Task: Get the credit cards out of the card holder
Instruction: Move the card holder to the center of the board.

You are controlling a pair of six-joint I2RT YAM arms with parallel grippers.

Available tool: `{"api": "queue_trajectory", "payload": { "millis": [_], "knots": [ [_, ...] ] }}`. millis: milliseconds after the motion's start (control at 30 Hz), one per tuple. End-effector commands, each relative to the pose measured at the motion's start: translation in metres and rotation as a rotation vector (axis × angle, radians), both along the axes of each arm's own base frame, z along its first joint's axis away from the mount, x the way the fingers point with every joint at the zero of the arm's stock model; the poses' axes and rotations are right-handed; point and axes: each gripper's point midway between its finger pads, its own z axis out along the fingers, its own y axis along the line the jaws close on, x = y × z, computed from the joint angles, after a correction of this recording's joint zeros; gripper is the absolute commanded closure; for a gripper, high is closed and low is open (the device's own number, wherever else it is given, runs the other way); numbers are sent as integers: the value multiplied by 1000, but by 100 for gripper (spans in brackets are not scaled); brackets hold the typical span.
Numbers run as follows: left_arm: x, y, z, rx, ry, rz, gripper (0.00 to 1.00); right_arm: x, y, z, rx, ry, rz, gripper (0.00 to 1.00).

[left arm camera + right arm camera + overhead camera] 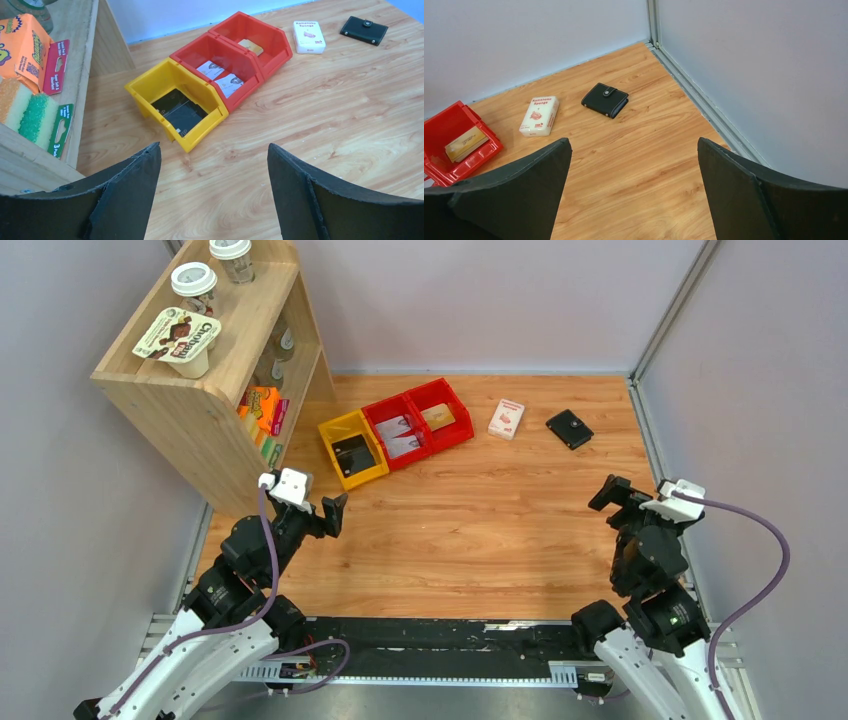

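The card holder point(569, 428) is a small black wallet lying folded shut on the wooden table at the back right, its tab snapped over. It also shows in the left wrist view point(364, 30) and the right wrist view point(605, 99). The credit cards are hidden. My right gripper point(612, 492) point(633, 140) hangs open and empty above the table, well in front of the holder. My left gripper point(330, 512) point(214, 146) is open and empty too, near the left side, just in front of the yellow bin point(175, 102).
A wooden shelf point(215, 360) with cups and packets stands at the back left. Two red bins point(420, 420) sit beside the yellow one; the far one holds a tan flat card point(466, 142). A white-and-red box point(506, 419) lies left of the holder. A wall rail point(645, 440) bounds the right.
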Motion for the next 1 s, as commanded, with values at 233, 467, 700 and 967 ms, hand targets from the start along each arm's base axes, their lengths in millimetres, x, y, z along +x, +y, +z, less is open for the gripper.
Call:
{"api": "queue_trajectory", "payload": {
  "millis": [233,467,700,967],
  "knots": [
    [1,7,6,35,-30,24,15,22,27,6,18,26,106,0],
    [1,7,6,33,-26,23,15,73,65,-21,-47,218,199,0],
    [-1,9,8,28,-20,28,15,145,57,-46,16,391,176,0],
    [-1,12,5,40,-14,42,15,227,-18,-89,248,490,80,0]
  ]
}}
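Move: The card holder lies on the board about 33 cm ahead of the right hand, roughly 2 cm to its right and some 27 cm below. The white sponge box stands around 17 cm to the left of the card holder and 2 cm farther out; the nearer red bin is about 34 cm to the holder's left and 3 cm farther out. From the left hand, the card holder is some 32 cm ahead, 54 cm to the right and 26 cm lower. The right hand sets off slowly, then speeds up towards the card holder, reaching about 18 cm forward while sinking some 10 cm, and on the way it bows out roughly 6 cm to its left before swinging back into line with its start. Its fingers stay wide open as the wrist tips down by about 30 degrees, so the hand ends still on its way, above the board and short of the card holder, touching nothing. ##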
